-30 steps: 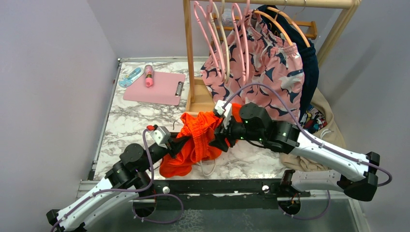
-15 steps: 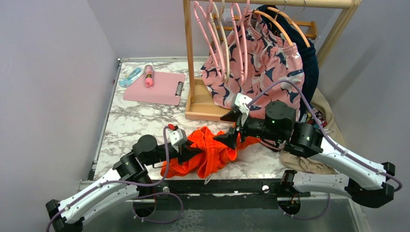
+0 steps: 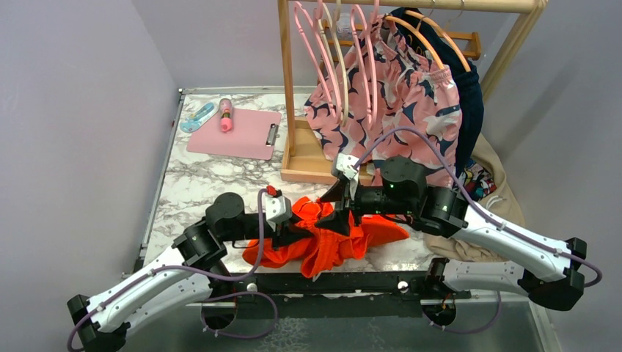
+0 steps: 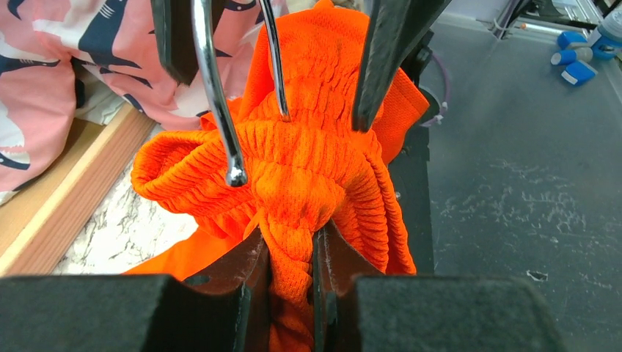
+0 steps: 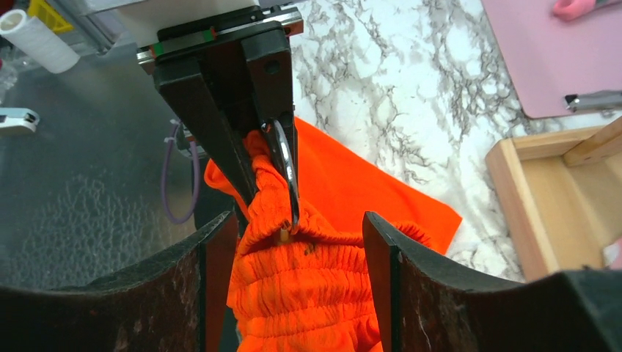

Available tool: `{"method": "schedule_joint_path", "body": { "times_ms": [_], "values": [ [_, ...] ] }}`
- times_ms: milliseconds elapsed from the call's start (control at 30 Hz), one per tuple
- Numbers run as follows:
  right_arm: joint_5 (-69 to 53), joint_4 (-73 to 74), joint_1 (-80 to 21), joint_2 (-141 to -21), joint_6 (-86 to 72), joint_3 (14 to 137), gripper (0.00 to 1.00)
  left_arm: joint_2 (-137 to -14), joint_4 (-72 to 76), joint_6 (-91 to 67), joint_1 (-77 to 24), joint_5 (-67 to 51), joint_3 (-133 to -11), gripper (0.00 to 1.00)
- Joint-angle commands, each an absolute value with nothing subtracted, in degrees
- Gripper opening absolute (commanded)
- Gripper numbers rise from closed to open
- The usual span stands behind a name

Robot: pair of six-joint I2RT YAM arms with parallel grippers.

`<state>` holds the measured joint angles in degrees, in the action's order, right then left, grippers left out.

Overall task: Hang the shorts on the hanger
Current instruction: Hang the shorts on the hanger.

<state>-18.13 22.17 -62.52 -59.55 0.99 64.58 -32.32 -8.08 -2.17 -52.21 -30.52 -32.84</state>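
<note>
The bright orange-red shorts (image 3: 330, 246) lie bunched near the table's front edge. My left gripper (image 3: 297, 233) is shut on a fold of the shorts (image 4: 308, 154), which is pinched between its jaws (image 4: 291, 235). The hanger's metal hook (image 4: 216, 95) sticks up out of the elastic waistband. Its pale-yellow body is hidden in the cloth, apart from a small stub at the hook's foot (image 5: 282, 235). My right gripper (image 3: 341, 213) stands open. In the right wrist view its fingers (image 5: 299, 220) straddle the gathered waistband (image 5: 315, 293) just below the hook (image 5: 287, 165).
A wooden clothes rack (image 3: 287, 88) stands behind, with pink hangers (image 3: 315, 51) and shark-pattern pink shorts (image 3: 396, 103) on it. Its base box (image 3: 308, 165) sits close behind the grippers. A pink clipboard (image 3: 235, 132) lies at back left and a beige garment (image 3: 469, 246) at right.
My left gripper carried the shorts to the right and toward the table's front. My right gripper let go, swung off to the right, then came back open over the waistband.
</note>
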Motion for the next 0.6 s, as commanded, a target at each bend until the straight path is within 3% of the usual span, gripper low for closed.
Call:
{"method": "schedule_joint_path", "body": {
  "times_ms": [0,267,467,567],
  "values": [
    [-18.37,16.23,-62.74,-59.16,-3.35,62.40,0.64,-32.69,-4.31,-0.87,-52.29,-34.79,-35.88,0.00],
    [-17.35,11.26,-62.75,-58.49,-5.67,61.74,0.56,-33.72,-5.53,-0.16,-52.30,-35.26,-37.13,0.00],
    [-17.35,10.72,-62.75,-59.45,-6.73,60.86,0.34,-34.08,-5.57,-0.11,-52.29,-34.98,-37.27,0.00],
    [-17.53,10.37,-62.75,-59.30,-6.68,60.48,0.18,-33.83,-5.62,-0.10,-52.34,-34.07,-37.27,0.00]
  ]
}}
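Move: The bare hook foot and the bunched waistband it rises from lie almost between the right fingers, about 1 cm to their left, 1 cm back and 2 cm below. The orange shorts' waistband folds are about 2 cm back, 1 cm left and 5 cm below that hand; the rack base's front-left corner lies some 25 cm ahead, 13 cm left and 24 cm down. From the left hand, the hook foot is about 1 cm ahead, 3 cm right and 5 cm up. The hook foot and gathered waistband are what the right fingers shut around: starting about two-thirds open, they narrow to roughly a quarter, mostly late on. The right hand eases only about 1.5 cm left towards the left hand, dips slightly, then rises, its left side tilting up some 5 degrees, while the left fingers keep their pinch on the bunched orange cloth, nearly still. ##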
